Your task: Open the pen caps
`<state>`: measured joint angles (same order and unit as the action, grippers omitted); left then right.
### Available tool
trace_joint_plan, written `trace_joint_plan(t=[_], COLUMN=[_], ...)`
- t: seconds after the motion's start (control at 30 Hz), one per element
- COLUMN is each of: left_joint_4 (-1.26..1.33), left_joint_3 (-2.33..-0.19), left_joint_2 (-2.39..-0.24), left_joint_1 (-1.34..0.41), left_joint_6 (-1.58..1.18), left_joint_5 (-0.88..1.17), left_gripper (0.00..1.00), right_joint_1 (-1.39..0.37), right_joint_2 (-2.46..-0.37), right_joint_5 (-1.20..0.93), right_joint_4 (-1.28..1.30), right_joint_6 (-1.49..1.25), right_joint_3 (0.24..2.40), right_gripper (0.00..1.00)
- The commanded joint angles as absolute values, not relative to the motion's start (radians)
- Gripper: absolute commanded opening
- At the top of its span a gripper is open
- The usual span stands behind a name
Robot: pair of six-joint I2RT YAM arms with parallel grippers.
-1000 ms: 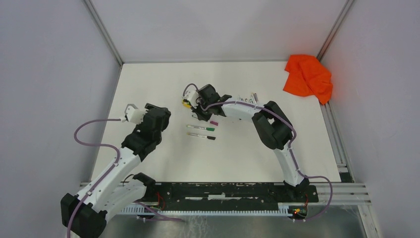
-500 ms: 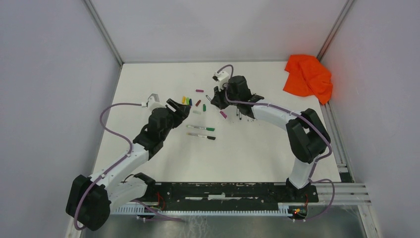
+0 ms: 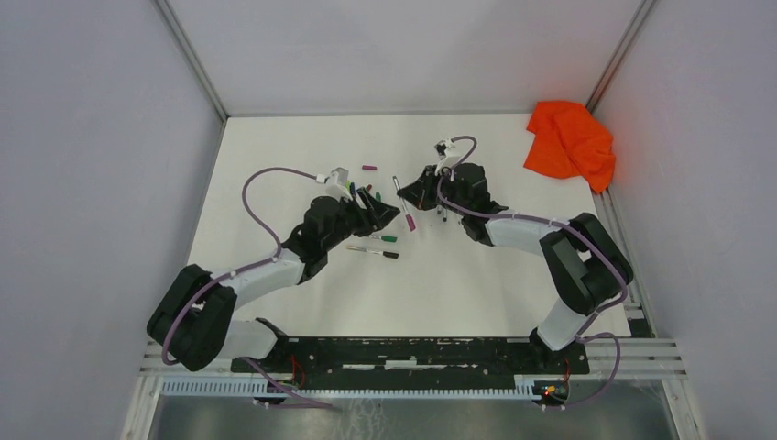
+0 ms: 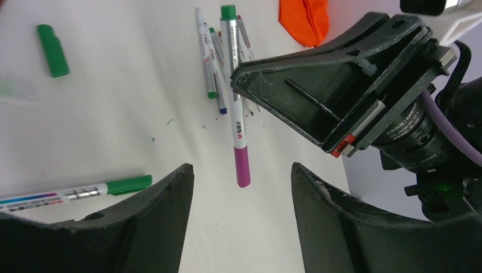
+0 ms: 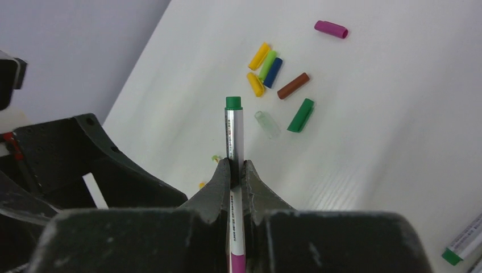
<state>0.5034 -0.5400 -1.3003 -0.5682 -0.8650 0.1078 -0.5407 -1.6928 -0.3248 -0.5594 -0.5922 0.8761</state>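
Observation:
My right gripper (image 5: 236,170) is shut on a white pen (image 5: 233,133) with a green end, held above the table. The pen's magenta cap (image 4: 242,166) points toward my left gripper (image 4: 240,170). That gripper is open, and the cap's end hangs level with its fingertips, touching neither. In the top view the magenta cap (image 3: 410,223) sits between the left gripper (image 3: 387,216) and the right gripper (image 3: 417,191). Loose pen caps lie on the table: yellow (image 5: 259,56), blue (image 5: 273,72), brown (image 5: 293,85), green (image 5: 300,115) and magenta (image 5: 331,29).
Two capped pens lie near the left gripper, one green-capped (image 3: 371,236) and one black-capped (image 3: 374,251). Several uncapped pens (image 4: 213,57) lie in a pile under the right arm. An orange cloth (image 3: 570,137) is bunched at the back right corner.
My left gripper swung right, up to the pen's magenta cap. The right gripper carried the pen rightward and turned its cap toward the left gripper.

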Motion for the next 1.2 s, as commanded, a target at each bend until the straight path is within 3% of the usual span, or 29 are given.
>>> trace_joint_plan(t=[0.0, 0.5, 0.73, 1.0, 1.17], left_joint_4=[0.593, 0.637, 0.650, 0.660, 0.664], left_joint_3=[-0.611, -0.637, -0.656, -0.659, -0.657], left_joint_2=[-1.353, -1.453, -1.475, -1.494, -1.486], left_joint_1=[-0.618, -0.682, -0.698, -0.706, -0.707], left_joint_6=[-0.759, -0.741, -0.741, -0.739, -0.728], left_joint_5=[0.147, 0.118, 0.119, 0.143, 0.161], left_gripper=[0.69, 0.61, 0.53, 0.35, 0.03], right_joint_1=[-0.532, -0.526, -0.526, -0.522, -0.518], right_joint_2=[-1.629, -1.611, -1.604, -1.602, -1.587], right_joint_5=[-0.340, -0.352, -0.355, -0.351, -0.341], right_joint_4=[-0.755, -0.835, -0.866, -0.920, -0.931], right_joint_6=[-0.733, -0.836, -0.867, -0.912, -0.916], right_joint_3=[0.847, 0.803, 0.771, 0.735, 0.714], right_gripper=[0.00, 0.00, 0.00, 0.00, 0.00])
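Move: The right hand already holds the pen midway, magenta cap down and towards the base. That cap lies about 7 cm to the left hand's right, level with it fore and aft and 5 cm below; from the right hand it is roughly 7 cm back, 2 cm right and 4 cm down. On the table some 14 cm under the left hand lie the green-capped pen, almost directly below, and a loose green cap about 11 cm ahead of it. The left hand slides about 6 cm to its right towards the magenta cap, easing slightly back and turning some 10 degrees clockwise, while its fingers narrow gradually and then shut quickly at the end to pinch the cap from both sides. To bring the cap up between them, the right hand keeps its grip on the pen and rises about 4 cm in the first half, rolling its left side up nearly 20 degrees in all and drifting a little back. ##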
